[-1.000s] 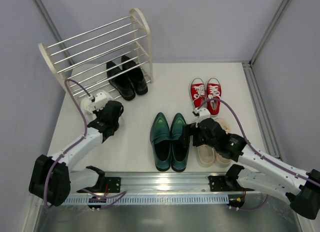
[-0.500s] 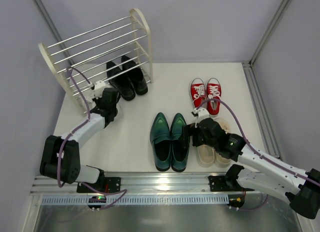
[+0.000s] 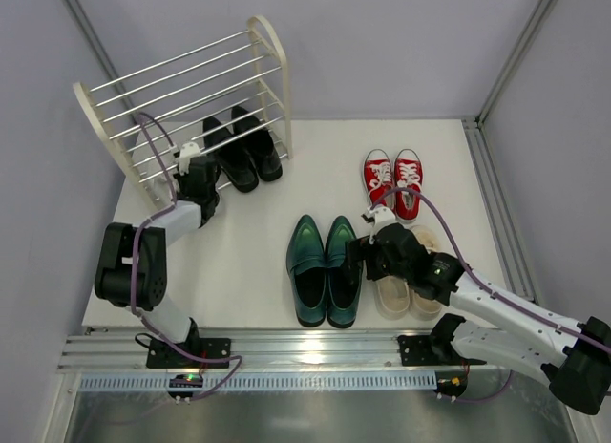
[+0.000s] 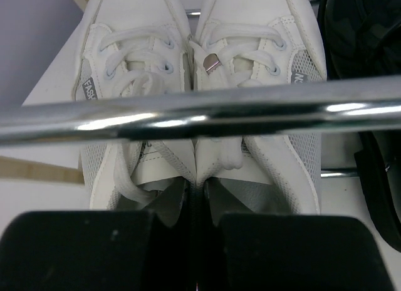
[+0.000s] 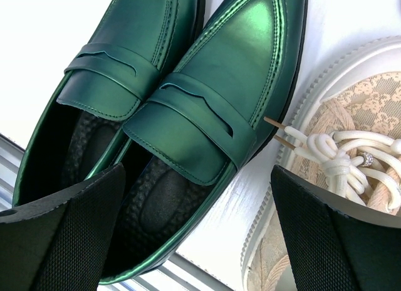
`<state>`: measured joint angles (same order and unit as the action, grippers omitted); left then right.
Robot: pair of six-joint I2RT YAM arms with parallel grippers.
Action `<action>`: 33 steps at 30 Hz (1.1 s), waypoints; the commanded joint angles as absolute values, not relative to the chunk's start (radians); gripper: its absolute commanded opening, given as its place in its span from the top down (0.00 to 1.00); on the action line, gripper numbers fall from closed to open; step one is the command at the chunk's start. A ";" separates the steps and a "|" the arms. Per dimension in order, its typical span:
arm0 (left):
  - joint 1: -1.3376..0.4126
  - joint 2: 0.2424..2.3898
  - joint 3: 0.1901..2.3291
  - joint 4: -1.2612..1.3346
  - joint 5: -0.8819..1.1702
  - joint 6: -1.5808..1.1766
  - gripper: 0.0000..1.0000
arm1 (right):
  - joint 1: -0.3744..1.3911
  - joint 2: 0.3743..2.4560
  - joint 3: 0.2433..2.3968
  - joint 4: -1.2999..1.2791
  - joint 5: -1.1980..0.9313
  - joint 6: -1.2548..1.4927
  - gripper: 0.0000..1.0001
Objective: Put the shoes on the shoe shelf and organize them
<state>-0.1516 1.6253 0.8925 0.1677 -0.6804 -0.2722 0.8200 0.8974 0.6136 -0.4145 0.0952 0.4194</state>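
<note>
In the left wrist view, a pair of white sneakers (image 4: 200,84) lies side by side under a silver rod (image 4: 200,112) of the shoe shelf (image 3: 181,90). My left gripper (image 4: 197,200) is shut on their two inner collars, pinched together. From above, the left gripper (image 3: 199,176) sits at the shelf's lowest tier, beside the black dress shoes (image 3: 243,147). My right gripper (image 3: 368,257) is open over the heel of the right green loafer (image 5: 207,84), with the beige sneaker (image 5: 351,128) to its right. Nothing sits between its fingers (image 5: 62,241).
Green loafers (image 3: 325,262) stand on the table's middle, beige sneakers (image 3: 410,290) right of them under the right arm, and red sneakers (image 3: 393,180) further back. A black dress shoe (image 4: 376,52) lies right of the white pair. Walls close in left and right.
My left arm has reached forward to the shelf's bottom tier, carrying its gripper under the rods. The right arm has hardly shifted over the loafers.
</note>
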 commanded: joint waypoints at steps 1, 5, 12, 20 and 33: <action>-0.147 1.617 0.986 0.446 -0.726 -0.163 1.00 | 0.813 0.900 0.647 -0.376 0.089 0.405 0.03; -0.132 1.649 1.029 0.471 -0.724 -0.124 1.00 | 0.810 0.904 0.643 -0.370 0.092 0.406 0.03; -0.101 1.706 1.066 0.448 -0.709 -0.087 1.00 | 0.807 0.900 0.635 -0.365 0.092 0.405 0.03; -0.069 1.753 1.035 0.419 -0.707 -0.092 1.00 | 0.802 0.894 0.630 -0.362 0.087 0.405 0.03; -0.069 1.708 1.069 0.264 -0.678 -0.184 0.25 | 0.802 0.858 0.615 -0.364 0.081 0.410 0.03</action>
<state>-0.0753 1.7760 1.0134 0.2569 -0.6685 -0.1432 0.8074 0.8822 0.6125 -0.3992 0.0868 0.4175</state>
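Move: The left gripper holds the white shoes pinched together; their free spot on the lower shelf lies about 6 cm ahead, 4 cm left and some 4 cm below. The black shoes stand on that shelf roughly 16 cm to its right and 4 cm farther out; the rack's left end panel is about 11 cm left, 2 cm ahead. From the idle right hand, the spot lies some 28 cm ahead and 46 cm left. Push the left gripper, still pinching the white shoes, about 4 cm forward into the rack while lifting them a couple of centimetres, then shift about 3 cm left towards the end panel and lower them by nearly as much onto the shelf rails. Once down, hold there and open the fingers to roughly three-quarters, letting go of the shoes. ##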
